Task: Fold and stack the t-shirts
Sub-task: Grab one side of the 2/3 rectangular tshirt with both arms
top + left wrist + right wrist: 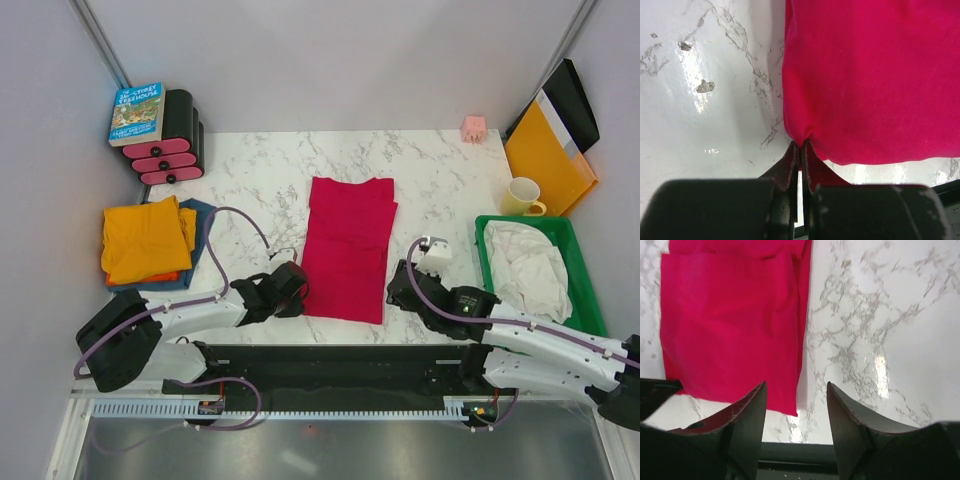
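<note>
The crimson red t-shirt [348, 248] lies folded into a long strip in the middle of the marble table [260, 170]. My left gripper [300, 290] is at its near left corner, and the left wrist view shows that gripper [801, 145] shut on the pinched edge of the red t-shirt [870, 80]. My right gripper [402, 287] stands open just right of the near right corner. In the right wrist view the right gripper [796, 384] has the near right corner of the red t-shirt showing between its fingers and the rest of the red t-shirt [735, 325] to its left. The orange t-shirt [145, 240] lies folded on the dark blue t-shirt [203, 212] at the left.
A green bin [481, 250] holding white cloth [530, 265] stands at the right, with a yellow mug [522, 196] and an orange-yellow folder [545, 155] behind it. A book [137, 113] leans on black and pink items [170, 150] at the back left. A small pink object [473, 127] sits at the far edge.
</note>
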`<move>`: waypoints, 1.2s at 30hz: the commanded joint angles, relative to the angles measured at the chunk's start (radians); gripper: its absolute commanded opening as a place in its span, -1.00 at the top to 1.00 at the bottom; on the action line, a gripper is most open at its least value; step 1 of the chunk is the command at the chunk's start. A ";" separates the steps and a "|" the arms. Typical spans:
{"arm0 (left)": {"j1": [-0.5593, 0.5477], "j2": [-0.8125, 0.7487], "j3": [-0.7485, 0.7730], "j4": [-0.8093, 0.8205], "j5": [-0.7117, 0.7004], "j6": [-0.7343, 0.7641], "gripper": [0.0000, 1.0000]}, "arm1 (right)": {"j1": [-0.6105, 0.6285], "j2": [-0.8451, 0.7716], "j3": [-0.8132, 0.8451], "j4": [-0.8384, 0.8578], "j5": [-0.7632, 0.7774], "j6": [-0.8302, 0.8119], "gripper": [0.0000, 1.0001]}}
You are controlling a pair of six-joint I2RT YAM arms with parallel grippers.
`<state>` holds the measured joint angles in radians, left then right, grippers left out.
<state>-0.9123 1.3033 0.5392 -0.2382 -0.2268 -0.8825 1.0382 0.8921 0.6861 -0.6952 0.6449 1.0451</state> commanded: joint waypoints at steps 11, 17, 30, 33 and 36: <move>-0.013 0.024 -0.025 -0.058 0.018 -0.015 0.96 | 0.207 0.232 -0.148 0.214 -0.054 0.217 -0.22; -0.014 -0.007 -0.035 -0.064 0.020 -0.007 0.96 | 0.207 0.223 -0.094 0.214 0.004 0.188 -0.22; -0.016 -0.035 -0.030 -0.078 0.024 -0.006 0.96 | 0.206 0.318 -0.198 0.258 -0.031 0.269 -0.21; -0.014 -0.036 -0.024 -0.081 0.024 -0.004 0.96 | 0.206 0.338 -0.218 0.266 -0.040 0.289 -0.20; -0.016 -0.041 -0.021 -0.084 0.026 -0.003 0.96 | 0.207 0.372 -0.235 0.289 -0.045 0.296 -0.17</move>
<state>-0.9188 1.2762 0.5285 -0.2592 -0.2058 -0.8833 1.2407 1.2175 0.4938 -0.4377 0.6174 1.2942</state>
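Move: The t-shirt's near right corner lies about 4 cm back, 4 cm left and 12 cm below the open right hand. From that hand, the t-shirt's middle is some 10 cm ahead and 11 cm left, and its near left corner about 3 cm back and 20 cm left, both down on the table. The left hand already pinches that left corner; the right corner lies about 16 cm to its right and 2 cm back. Open right hand sinks about 11 cm, back and left, to the near right corner; left hand keeps pinching. ##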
